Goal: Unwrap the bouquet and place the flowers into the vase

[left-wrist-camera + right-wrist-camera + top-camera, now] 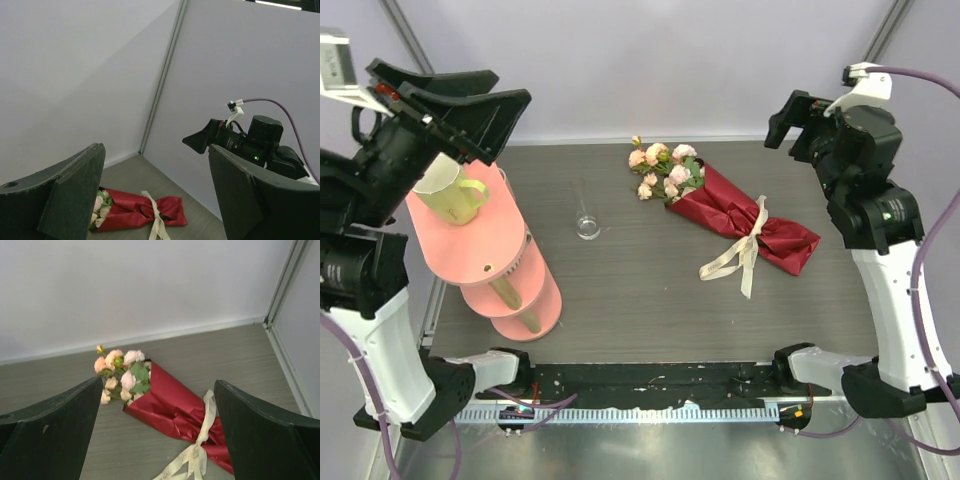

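The bouquet point(740, 215) lies on the table right of centre, wrapped in dark red paper and tied with a cream ribbon point(745, 245). Its flowers point(663, 168), pale pink and peach roses, point toward the back wall. The vase point(587, 222), small clear glass, stands upright left of the bouquet. My left gripper point(510, 90) hangs open high over the left side, well away from both; its view shows the bouquet point(135, 210) far below. My right gripper point(785, 125) is open and raised at the back right, looking down on the bouquet point(180, 407) and flowers point(122, 367).
A pink tiered stand point(495, 245) stands at the table's left, with a yellow-green mug point(450, 190) on its top tier and another cup point(515, 300) beside it. Pale walls enclose the back and sides. The right arm point(255, 140) shows in the left wrist view.
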Controlling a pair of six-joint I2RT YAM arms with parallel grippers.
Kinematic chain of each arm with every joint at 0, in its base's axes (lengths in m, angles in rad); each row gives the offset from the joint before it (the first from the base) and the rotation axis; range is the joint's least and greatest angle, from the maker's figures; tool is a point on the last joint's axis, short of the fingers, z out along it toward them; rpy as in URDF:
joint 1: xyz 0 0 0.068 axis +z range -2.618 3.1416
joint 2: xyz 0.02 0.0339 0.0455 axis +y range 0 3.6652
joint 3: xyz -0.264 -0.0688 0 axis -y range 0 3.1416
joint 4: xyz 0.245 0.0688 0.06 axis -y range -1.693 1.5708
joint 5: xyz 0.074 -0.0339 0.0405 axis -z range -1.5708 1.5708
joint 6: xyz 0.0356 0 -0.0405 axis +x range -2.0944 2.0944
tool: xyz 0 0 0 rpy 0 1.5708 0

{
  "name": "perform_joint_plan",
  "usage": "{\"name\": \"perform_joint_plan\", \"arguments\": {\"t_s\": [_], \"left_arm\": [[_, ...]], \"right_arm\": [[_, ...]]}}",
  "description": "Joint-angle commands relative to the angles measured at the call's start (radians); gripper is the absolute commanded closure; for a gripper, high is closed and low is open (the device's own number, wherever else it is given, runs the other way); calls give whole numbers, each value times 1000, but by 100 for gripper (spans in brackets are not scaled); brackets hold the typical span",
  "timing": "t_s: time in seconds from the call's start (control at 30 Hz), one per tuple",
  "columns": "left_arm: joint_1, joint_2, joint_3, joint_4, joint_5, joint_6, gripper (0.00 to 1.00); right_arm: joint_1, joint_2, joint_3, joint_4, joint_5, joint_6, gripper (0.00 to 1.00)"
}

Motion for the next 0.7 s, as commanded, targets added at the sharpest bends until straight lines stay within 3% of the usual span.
{"name": "perform_joint_plan", "arguments": {"t_s": [0.0, 0.03, 0.13, 0.17, 0.27, 0.37, 0.43, 0.57, 0.67], "left_arm": [[-57, 38, -39, -14, 42, -31, 12], [-91, 49, -44, -15, 29, -22, 12], [-342, 122, -9, -102, -148, 111, 12], [-488, 151, 11, -165, -302, 203, 11], [-694, 248, 65, -213, -492, 286, 11], [-827, 308, 38, -176, -605, 352, 11], [-870, 349, -14, -144, -667, 394, 11], [-907, 414, -140, -57, -664, 380, 14], [-907, 451, -259, 38, -621, 344, 16]], "right_arm": [[9, 53, -77, 23, -40, 46, 0], [9, 62, -108, 26, -43, 51, 0], [9, 83, -151, 32, -35, 68, 0], [9, 94, -162, 36, -25, 71, 0], [8, 87, -226, 58, 46, 77, 0], [-59, 67, -339, 151, 48, 110, 0], [-203, 45, -456, 205, -23, 172, 0], [-369, 67, -596, 296, -127, 279, 0], [-440, 94, -679, 320, -193, 356, 9]]}}
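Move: The ribbon round the bouquet lies about 8 cm ahead of the right hand, 4 cm to its right and 46 cm below. From that hand, the flower heads are some 27 cm ahead and 17 cm left, the wrapper's tail 5 cm ahead and 15 cm right. For the left hand the ribbon is roughly 14 cm ahead, 38 cm right and 65 cm below; the glass vase stands about 16 cm straight ahead, 62 cm down. Both open hands drop nearly 25 cm towards the ribbon, left sweeping right as far, right veering right late. ##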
